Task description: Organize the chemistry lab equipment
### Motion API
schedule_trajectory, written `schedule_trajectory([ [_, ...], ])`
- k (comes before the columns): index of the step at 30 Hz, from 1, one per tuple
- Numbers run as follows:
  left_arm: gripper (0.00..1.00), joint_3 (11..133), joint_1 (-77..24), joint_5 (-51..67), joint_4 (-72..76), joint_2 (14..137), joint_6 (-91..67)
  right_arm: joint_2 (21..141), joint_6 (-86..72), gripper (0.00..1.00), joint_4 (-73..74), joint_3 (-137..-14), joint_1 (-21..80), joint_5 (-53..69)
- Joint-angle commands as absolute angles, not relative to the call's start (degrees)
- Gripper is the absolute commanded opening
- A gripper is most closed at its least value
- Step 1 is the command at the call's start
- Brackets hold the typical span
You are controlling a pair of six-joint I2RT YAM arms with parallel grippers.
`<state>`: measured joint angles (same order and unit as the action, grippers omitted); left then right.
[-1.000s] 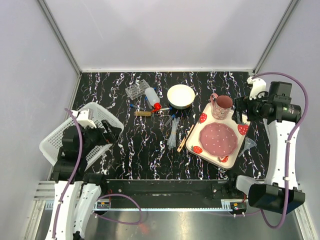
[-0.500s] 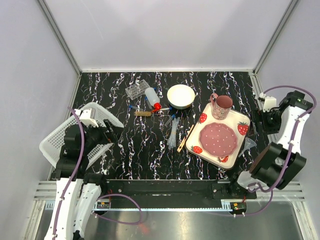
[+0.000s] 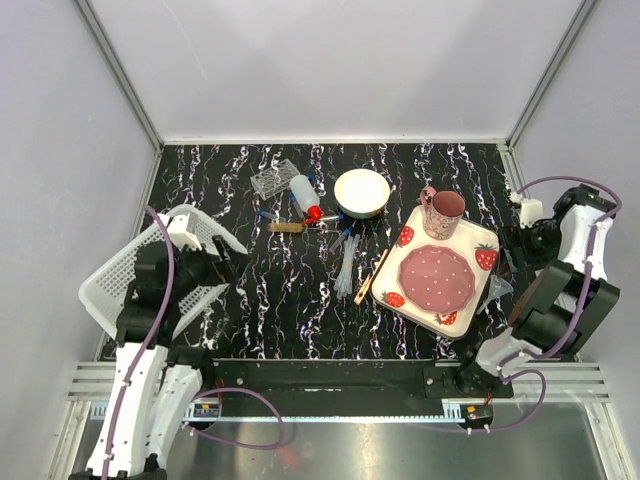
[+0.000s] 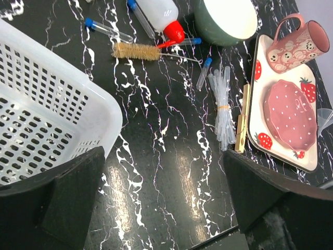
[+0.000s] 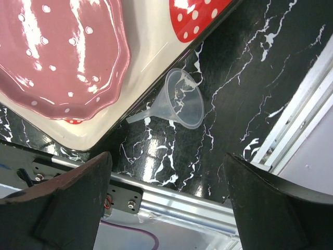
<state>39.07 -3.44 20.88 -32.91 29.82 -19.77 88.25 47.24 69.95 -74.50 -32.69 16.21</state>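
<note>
Near the back of the table lie a clear tube rack (image 3: 275, 180) and a white squeeze bottle (image 3: 303, 190) (image 4: 158, 11) with a red cap. Blue-capped tubes (image 4: 106, 30) and a bristle brush (image 4: 138, 51) lie beside it. A bundle of clear pipettes (image 3: 346, 262) (image 4: 223, 107) and a wooden stick (image 3: 372, 277) (image 4: 241, 125) lie mid-table. A clear funnel (image 5: 184, 99) (image 3: 497, 290) rests by the tray's corner. My left gripper (image 3: 222, 262) (image 4: 166, 208) is open over bare table beside the basket. At the right edge my right gripper (image 3: 518, 245) (image 5: 166, 208) hangs open and empty, near the funnel.
A white slotted basket (image 3: 130, 275) (image 4: 47, 120) sits tilted at the left. A green bowl with a cream-white inside (image 3: 362, 192) stands behind the pipettes. A strawberry tray (image 3: 478, 262) carries a pink plate (image 3: 437, 276) (image 5: 62, 57) and a pink mug (image 3: 443, 211). The metal rail (image 5: 208, 208) borders the near edge.
My right arm has pulled back from beside the mug to the table's right edge and folded down toward the funnel. The left arm shifted slightly.
</note>
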Motion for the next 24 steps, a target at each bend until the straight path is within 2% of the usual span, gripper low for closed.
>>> schedule_trajectory([
  [1, 0.99, 40.25, -3.43, 23.38, -30.41, 32.17, -21.61, 91.75, 52.29, 0.91, 68.55, -76.63, -32.70, 18.19],
  [6, 0.99, 40.78, -3.51, 24.69, -29.36, 34.19, -24.78, 97.29, 54.93, 0.89, 70.05, -79.62, -32.78, 19.60],
  [14, 0.99, 42.80, -3.69, 27.68, -28.30, 37.70, -26.54, 106.34, 55.63, 0.75, 74.88, -83.41, -32.78, 19.77],
  [21, 0.99, 43.33, -4.13, 28.48, -27.95, 40.08, -26.72, 108.89, 55.63, 0.72, 76.11, -85.33, -32.70, 22.06],
  [24, 0.99, 42.98, -4.22, 28.21, -27.77, 39.64, -26.98, 111.09, 54.93, 0.64, 78.04, -87.36, -32.70, 22.24],
])
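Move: The clear funnel lies almost straight under the right hand, about 10 cm below, some 2 cm back and 1 cm to its right. The strawberry tray's middle is about 14 cm to that hand's left and 3 cm farther out; the pink plate on it, 14 cm left and 1 cm ahead. The pink mug is about 13 cm left and 15 cm ahead. From the left hand the funnel is roughly 60 cm to the right, level with it, and 19 cm lower. Sinking about 6 cm towards the funnel beside the tray, the right hand also works some 2 cm forward, veering slightly right and then back left. Its wrist tilts about 15 degrees, swinging the fingertips left and back, while the wide-open fingers close by about a quarter without yet gripping. The empty left hand eases 2 cm right, dropping a little and tipping down some 10 degrees. ##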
